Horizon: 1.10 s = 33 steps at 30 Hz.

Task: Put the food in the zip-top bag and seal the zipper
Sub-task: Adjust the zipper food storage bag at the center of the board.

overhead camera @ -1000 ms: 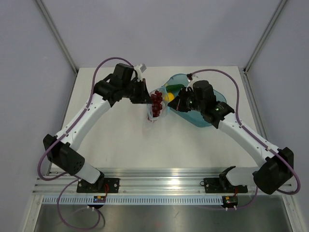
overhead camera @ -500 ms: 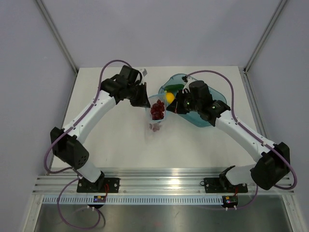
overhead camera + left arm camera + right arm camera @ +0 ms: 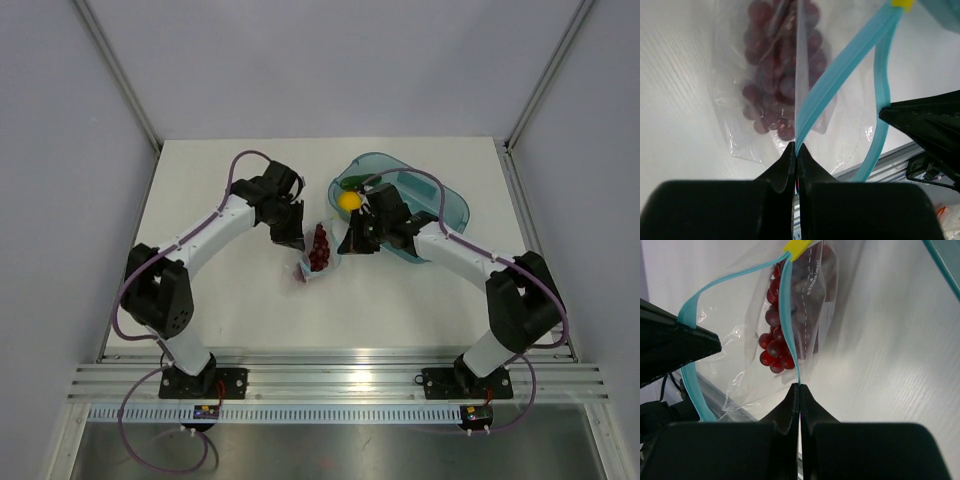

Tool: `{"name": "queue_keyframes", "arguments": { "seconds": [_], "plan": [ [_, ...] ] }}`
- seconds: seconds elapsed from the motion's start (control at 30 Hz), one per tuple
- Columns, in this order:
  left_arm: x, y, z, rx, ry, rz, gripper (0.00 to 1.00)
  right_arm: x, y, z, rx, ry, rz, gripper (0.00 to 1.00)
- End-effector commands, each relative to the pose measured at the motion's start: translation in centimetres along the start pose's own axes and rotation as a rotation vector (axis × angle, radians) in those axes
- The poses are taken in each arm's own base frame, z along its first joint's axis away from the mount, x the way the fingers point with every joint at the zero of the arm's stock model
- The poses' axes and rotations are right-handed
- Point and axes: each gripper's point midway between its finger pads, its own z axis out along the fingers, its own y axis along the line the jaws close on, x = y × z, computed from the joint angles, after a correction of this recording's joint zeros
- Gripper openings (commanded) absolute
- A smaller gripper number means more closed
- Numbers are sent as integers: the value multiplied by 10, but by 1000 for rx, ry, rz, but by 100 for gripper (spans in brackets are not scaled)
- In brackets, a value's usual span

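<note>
The clear zip-top bag (image 3: pixel 318 255) hangs between both grippers above the table, its mouth spread apart. Dark red grapes (image 3: pixel 777 95) (image 3: pixel 776 335) (image 3: pixel 320 247) sit inside it. My left gripper (image 3: pixel 796 146) (image 3: pixel 291 236) is shut on one side of the light blue zipper (image 3: pixel 840 75). My right gripper (image 3: pixel 799 386) (image 3: pixel 352 240) is shut on the other side of the zipper (image 3: pixel 789 330). A yellow slider (image 3: pixel 797 247) sits at the far end of the strip. The yellow lemon (image 3: pixel 349 200) and the dark green vegetable (image 3: pixel 350 184) lie in the tray.
The teal translucent tray (image 3: pixel 440 200) stands at the back right, partly under my right arm. Metal rails (image 3: pixel 340 375) run along the near edge. Grey walls enclose the table on the left, right and back.
Both arms have drawn nearer to the front and lower, carrying the bag with the grapes toward the table's middle. The lemon is now uncovered in the tray.
</note>
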Motion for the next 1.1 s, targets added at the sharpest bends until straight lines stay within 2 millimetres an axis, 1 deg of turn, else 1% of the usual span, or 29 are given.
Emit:
{"name": "queue_keyframes", "arguments": {
  "seconds": [0.0, 0.03, 0.07, 0.1, 0.13, 0.17, 0.23, 0.27, 0.3, 0.33, 0.37, 0.43, 0.47, 0.53, 0.63, 0.67, 0.7, 0.73, 0.77, 0.8, 0.83, 0.87, 0.93, 0.97, 1.0, 1.03, 1.07],
  "plan": [
    [-42, -38, -96, 84, -268, 83, 0, -47, 69, -55, -169, -173, -116, 0],
    [-50, -47, -115, 102, -316, 98, 0, -49, 76, -63, -183, -185, -128, 0],
    [-51, -49, -126, 109, -340, 103, 0, -56, 87, -78, -207, -219, -142, 0],
    [-50, -51, -138, 119, -366, 108, 0, -56, 91, -82, -216, -225, -149, 0],
    [-51, -52, -142, 125, -378, 112, 0, -58, 94, -86, -222, -233, -151, 0],
    [-48, -51, -139, 126, -370, 110, 0, -58, 97, -90, -229, -240, -157, 0],
    [-47, -48, -126, 122, -351, 106, 0, -57, 92, -85, -218, -235, -148, 0],
    [-39, -42, -110, 108, -306, 92, 0, -51, 83, -72, -197, -205, -138, 0],
    [-39, -41, -100, 113, -291, 89, 0, -48, 79, -65, -187, -188, -133, 0],
    [-35, -37, -85, 104, -256, 81, 0, -45, 72, -56, -174, -170, -129, 0],
    [-33, -33, -74, 94, -238, 70, 0, -37, 61, -39, -149, -136, -113, 0],
    [-31, -19, -50, 39, -203, 55, 0, -30, 47, -23, -111, -104, -106, 0],
    [-29, -16, -46, 23, -189, 57, 0, -24, 38, -12, -85, -74, -96, 0],
    [-30, -16, -47, 13, -178, 61, 0, -20, 33, -8, -75, -57, -98, 0],
    [-40, -21, -62, 21, -228, 80, 0, -27, 33, -16, -54, -85, -115, 0],
    [-42, -23, -66, 21, -239, 90, 0, -34, 36, -24, -42, -111, -125, 0],
    [-42, -22, -69, 16, -236, 92, 0, -37, 37, -28, -34, -118, -151, 2],
    [-46, -26, -74, 22, -249, 99, 0, -47, 45, -37, -40, -147, -173, 9],
    [-46, -26, -74, 23, -247, 99, 0, -50, 44, -41, -21, -156, -181, 19],
    [-47, -27, -76, 26, -250, 100, 0, -55, 44, -46, -11, -175, -206, 25],
    [-47, -28, -76, 30, -252, 101, 0, -61, 46, -53, -1, -200, -222, 36],
    [-48, -28, -77, 29, -254, 101, 0, -71, 42, -58, 42, -238, -227, 40],
    [-49, -28, -77, 25, -256, 96, 0, -87, 41, -67, 87, -292, -255, 45],
    [-50, -29, -77, 26, -259, 98, 0, -94, 35, -70, 134, -321, -256, 48],
    [-51, -28, -77, 22, -258, 95, 0, -98, 34, -71, 140, -325, -273, 50],
    [-52, -27, -77, 18, -263, 97, 0, -110, 30, -72, 172, -355, -273, 51],
    [-52, -28, -78, 19, -263, 98, 0, -118, 24, -72, 214, -379, -277, 52]
  ]
}}
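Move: Both hands still pinch opposite sides of the open bag's mouth, with the grapes hanging between and below them. From the left hand they are about 3 cm ahead, 4 cm to the right and 8 cm down; from the right hand, about 3 cm ahead, 5 cm to the left and 7 cm down. The yellow fruit lies roughly 15 cm ahead of the right hand and 3 cm to its right, the cucumber about 20 cm ahead and 5 cm right, the blue tray's middle some 15 cm ahead and 15 cm right, all about 8 to 10 cm lower. Holding the zipper rim from both sides, the two hands hoist the bag together by some 12 to 15 cm and bring it back down almost to where it began, in one more quick shake. Near the bottom the right fingers open about halfway and let go of the rim, that hand then pulling up and forward off the bag with its fingertips tilting forward, while the left keeps its pinch and eases up a few centimetres. ##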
